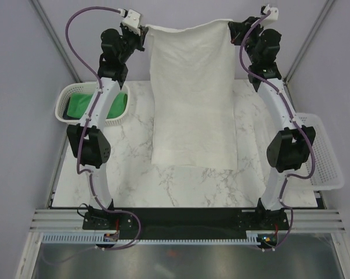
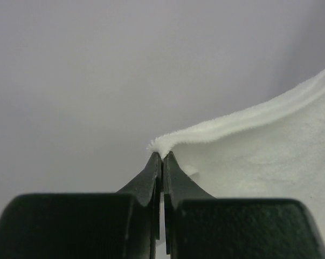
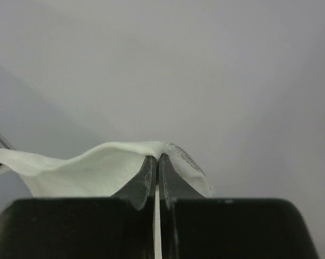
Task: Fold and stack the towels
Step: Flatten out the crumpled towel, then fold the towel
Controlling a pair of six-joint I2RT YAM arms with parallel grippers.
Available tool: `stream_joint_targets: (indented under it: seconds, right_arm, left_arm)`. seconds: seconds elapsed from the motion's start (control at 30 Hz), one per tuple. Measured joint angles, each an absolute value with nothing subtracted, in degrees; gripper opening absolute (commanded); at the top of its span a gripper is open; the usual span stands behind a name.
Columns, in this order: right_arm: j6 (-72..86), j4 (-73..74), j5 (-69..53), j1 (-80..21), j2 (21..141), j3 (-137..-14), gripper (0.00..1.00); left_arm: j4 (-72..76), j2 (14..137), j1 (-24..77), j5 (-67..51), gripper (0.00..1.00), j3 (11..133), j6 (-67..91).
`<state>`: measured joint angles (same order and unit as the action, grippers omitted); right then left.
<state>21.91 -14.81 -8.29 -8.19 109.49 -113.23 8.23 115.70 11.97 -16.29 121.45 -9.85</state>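
The white fluffy towel (image 1: 192,93) hangs stretched between both arms at the back, its lower edge resting on the marble table (image 1: 180,186). My left gripper (image 1: 144,30) is shut on the towel's upper left corner (image 2: 161,144); its black fingers (image 2: 151,178) pinch the fabric tip. My right gripper (image 1: 231,26) is shut on the upper right corner (image 3: 167,148), cloth draping over both sides of the fingers (image 3: 170,181). A green towel (image 1: 82,104) lies in the left basket. The navy towel is out of view.
A white mesh basket (image 1: 64,104) sits at the table's left edge, partly under the left arm. Another white mesh basket (image 1: 325,157) stands at the right edge beside the right arm. Grey walls enclose the back and sides.
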Motion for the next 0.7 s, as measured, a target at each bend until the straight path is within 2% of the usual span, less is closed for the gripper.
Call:
stream_joint_targets:
  seconds: [0.17,0.33,0.7]
  right_arm:
    - [22.9,-15.4,-11.9,-4.6,115.2,-111.7,0.00]
    - [20.8,-12.1,-14.8,-2.9,115.6,-110.2,0.00]
    - [14.9,-1.6,-17.8,-2.8,102.2,-89.4,0.00]
  left_arm:
    - [8.7,119.5,10.4,-20.3,0.02,120.1,-9.7]
    - [10.1,118.7,10.7,-24.8,0.02,114.1,-9.8]
    - [9.8,106.1,10.7,-33.1,0.02,89.9,-12.1]
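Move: Both my hands already pinch the white towel's far corners, high over the table. The place to lay that edge is the far part of the tabletop, about 43 cm below and 8 cm back from each hand. The towel's near corners already rest on the table, roughly 36 cm back: nearly in line with my left hand, about 2 cm right of my right. The green towel lies 26 cm left of and 5 cm back from my left hand, 40 cm down. I swing both hands down together towards the tabletop, some 16 cm with the left and 19 cm with the right, first reaching a few centimetres farther out, then drawing back about 8 cm as they keep sinking. Both wrists tip down, about 20 to 25 degrees, the left also turning clockwise. My fingers keep their pinch on the far corners. ##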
